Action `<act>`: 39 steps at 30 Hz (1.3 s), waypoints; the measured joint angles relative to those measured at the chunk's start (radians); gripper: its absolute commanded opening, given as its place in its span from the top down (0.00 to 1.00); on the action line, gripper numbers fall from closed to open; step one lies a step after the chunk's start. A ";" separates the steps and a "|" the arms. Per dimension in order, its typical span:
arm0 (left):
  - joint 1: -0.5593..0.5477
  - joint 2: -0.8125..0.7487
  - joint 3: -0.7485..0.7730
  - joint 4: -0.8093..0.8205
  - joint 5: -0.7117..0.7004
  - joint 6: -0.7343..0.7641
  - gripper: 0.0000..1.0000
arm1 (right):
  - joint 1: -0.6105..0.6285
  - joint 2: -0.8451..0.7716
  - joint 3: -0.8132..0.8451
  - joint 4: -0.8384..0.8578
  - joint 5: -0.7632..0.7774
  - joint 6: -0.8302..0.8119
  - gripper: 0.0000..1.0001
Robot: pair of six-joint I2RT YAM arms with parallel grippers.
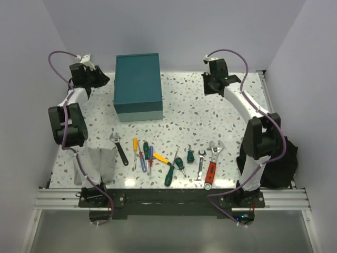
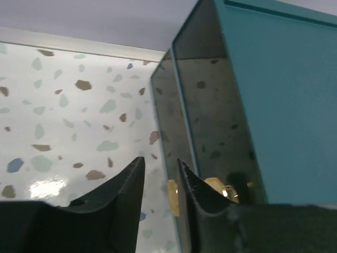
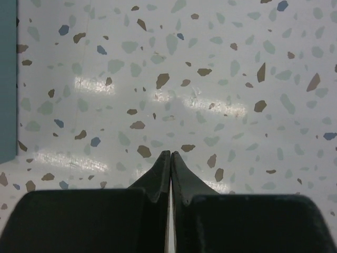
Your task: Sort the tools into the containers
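Note:
The teal box (image 1: 137,84) stands at the back middle of the table. My left gripper (image 1: 99,79) hangs at its left side. In the left wrist view the gripper (image 2: 160,159) is open, its jaws on either side of a brass knob (image 2: 172,197) on a clear drawer front (image 2: 205,116) of the teal box (image 2: 284,105). The left finger stands apart from the knob. A second knob (image 2: 221,190) shows behind the right finger. The tools lie in a row near the front, from the black-handled wrench (image 1: 119,149) to the red-handled wrench (image 1: 212,163). My right gripper (image 1: 213,81) (image 3: 171,153) is shut and empty.
A grey folded cloth (image 1: 102,161) lies at the front left beside the left arm. Screwdrivers (image 1: 146,154) and a silver wrench (image 1: 201,164) lie among the row. A black object (image 1: 281,163) sits behind the right arm. The box's edge (image 3: 7,79) shows at the left of the right wrist view.

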 measured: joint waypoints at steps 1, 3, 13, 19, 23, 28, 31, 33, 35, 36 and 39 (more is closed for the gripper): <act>-0.011 0.005 0.005 0.008 0.003 0.004 0.69 | 0.010 0.014 0.003 0.001 -0.003 0.005 1.00; -0.035 0.011 0.015 0.018 0.011 0.011 0.71 | 0.032 0.043 0.009 0.001 -0.008 0.010 1.00; -0.130 0.014 0.034 0.035 -0.013 0.063 0.74 | 0.077 0.131 0.069 -0.006 -0.027 0.027 1.00; -0.201 -0.032 -0.045 0.073 -0.053 0.053 0.76 | 0.072 0.131 0.074 -0.006 -0.013 0.018 1.00; -0.268 -0.081 -0.104 0.069 -0.061 0.034 0.77 | 0.069 0.131 0.074 -0.005 0.011 0.003 1.00; -0.360 -0.123 -0.139 0.014 -0.017 0.000 0.79 | 0.055 0.131 0.074 -0.007 0.053 -0.011 1.00; -0.399 -0.163 -0.171 -0.036 0.016 -0.006 0.83 | 0.034 0.130 0.074 -0.009 0.094 -0.025 1.00; -0.413 -0.195 -0.194 -0.071 0.032 0.004 0.86 | 0.016 0.128 0.074 -0.013 0.117 -0.037 1.00; -0.418 -0.228 -0.219 -0.095 0.046 0.023 0.94 | 0.003 0.123 0.074 -0.016 0.131 -0.047 1.00; -0.418 -0.249 -0.238 -0.102 0.054 0.042 0.96 | -0.005 0.116 0.074 -0.019 0.142 -0.053 1.00; -0.414 -0.328 -0.309 -0.166 0.082 0.118 1.00 | -0.016 0.073 0.058 -0.024 0.196 -0.087 1.00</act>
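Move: Just to the left hand's right stands the teal box, its middle about 14 cm right, 5 cm back and 5 cm lower. The gold handle on its left side is only some 3 cm right and 4 cm back, slightly below the fingertips. The adjustable wrench lies about 32 cm back and 6 cm right of this hand, 13 cm down. From the right hand the box's middle is roughly 35 cm left, 4 cm ahead and 8 cm lower. Pushing against the box's left side, the left hand sweeps about 23 cm right at nearly constant height, curving back towards the base and turning some 30 degrees clockwise; it ends drawing straight back as its part-open fingers shut. The right hand, fingers still shut, dips 4 cm and goes 5 cm left towards the box, then retreats about 9 cm right, rising at the end. ##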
